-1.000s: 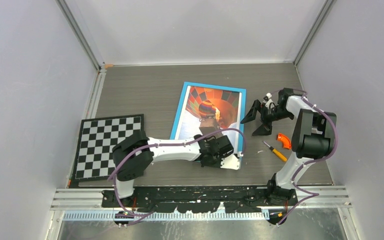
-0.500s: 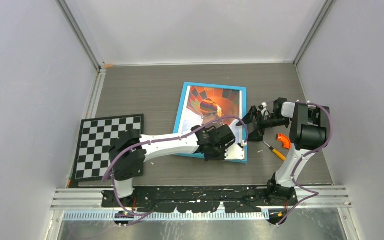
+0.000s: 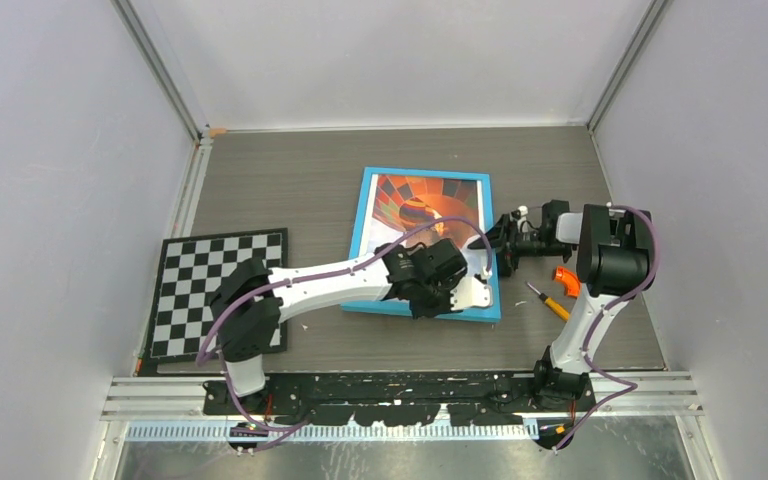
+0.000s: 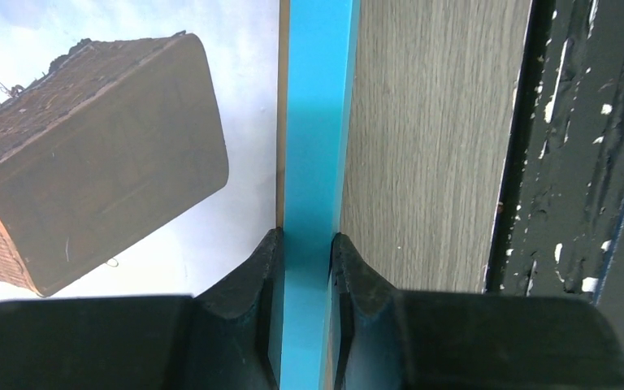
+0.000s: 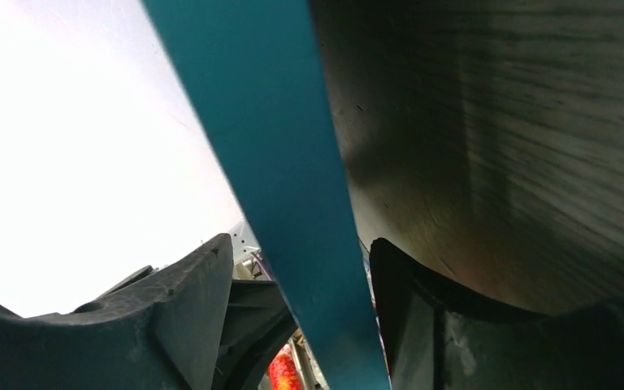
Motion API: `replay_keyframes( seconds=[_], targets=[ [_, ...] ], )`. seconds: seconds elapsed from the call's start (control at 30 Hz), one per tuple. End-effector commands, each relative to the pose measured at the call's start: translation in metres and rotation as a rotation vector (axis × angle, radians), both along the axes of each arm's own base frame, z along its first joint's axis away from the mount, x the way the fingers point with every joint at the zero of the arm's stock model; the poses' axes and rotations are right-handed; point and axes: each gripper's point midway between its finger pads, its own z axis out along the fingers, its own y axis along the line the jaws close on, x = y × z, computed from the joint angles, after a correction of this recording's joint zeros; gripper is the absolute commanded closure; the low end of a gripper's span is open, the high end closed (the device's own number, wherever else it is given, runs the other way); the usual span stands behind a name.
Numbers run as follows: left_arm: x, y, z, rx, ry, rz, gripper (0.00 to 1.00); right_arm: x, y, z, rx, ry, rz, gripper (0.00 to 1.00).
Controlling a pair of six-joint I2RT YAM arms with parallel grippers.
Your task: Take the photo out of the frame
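Observation:
The frame (image 3: 358, 240), with its bright-blue border, lies mid-table holding the photo (image 3: 420, 205) of an orange-red balloon. My left gripper (image 3: 452, 306) sits at the frame's near edge. In the left wrist view it (image 4: 305, 252) is shut on the blue border (image 4: 317, 122), one finger on the photo (image 4: 97, 162) side and one on the table side. My right gripper (image 3: 500, 245) is at the frame's right edge. In the right wrist view its jaws (image 5: 301, 260) straddle the blue edge (image 5: 268, 146), open, with a gap at the left finger (image 5: 187, 301).
A black-and-white checkerboard (image 3: 215, 290) lies at the left. An orange-handled tool (image 3: 563, 284) lies right of the frame, beside the right arm. Grey walls close in the table on three sides. A black rail (image 3: 410, 385) runs along the near edge.
The left gripper has lifted the frame's near edge. The right gripper moved left onto the frame's right edge, its jaws narrowing.

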Motion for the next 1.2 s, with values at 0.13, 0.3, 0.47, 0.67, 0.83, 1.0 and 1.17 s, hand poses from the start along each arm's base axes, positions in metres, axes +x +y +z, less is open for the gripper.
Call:
replay_keyframes(
  seconds=[0.13,0.3,0.47,0.67,0.83,1.0,1.17],
  targets=[
    [0.015,-0.027,0.062,-0.219,0.031,0.085,1.00,-0.002,0.005,0.012,0.035,-0.010,0.005,0.59],
    [0.027,-0.020,0.077,-0.242,0.063,0.162,0.76,-0.003,0.002,0.035,-0.012,-0.053,0.032,0.96],
    [0.047,-0.005,0.102,-0.314,0.071,0.249,0.15,-0.007,-0.004,0.060,-0.052,-0.071,0.051,0.99],
    [0.078,0.018,0.147,-0.362,-0.082,0.282,0.00,0.007,-0.010,0.093,-0.114,-0.103,0.020,0.99],
    [0.127,0.063,0.168,-0.402,-0.055,0.489,0.00,0.031,-0.022,0.120,-0.227,-0.172,-0.009,0.99],
    [0.148,0.108,0.165,-0.355,-0.096,0.609,0.00,0.046,-0.042,0.138,-0.404,-0.209,0.058,0.99],
    [0.168,0.149,0.168,-0.352,-0.100,0.746,0.00,0.062,-0.050,0.164,-0.510,-0.338,0.103,0.99]
  ],
)
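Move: Between the right hand's open fingers already lies the frame's right edge, its middle at the hand point. The photo's middle is about 13 cm to that hand's left, level fore and aft; the screwdriver lies roughly 11 cm back and 11 cm right, the orange pipe 7 cm back and 14 cm right, both some 4 cm lower. From the left hand, which still pinches the raised near edge, the frame's right edge lies about 13 cm ahead and 9 cm right, slightly lower. Closing on the frame's right edge, the right hand pinches it before the left lets go, then lifts it about 14 cm, drifting forward and some to the right while its fingers tip further down. The left hand raises the near edge slightly, opens wide and swings away forward, up and left, about 25 cm, past the frame's left side, turning counter-clockwise. ##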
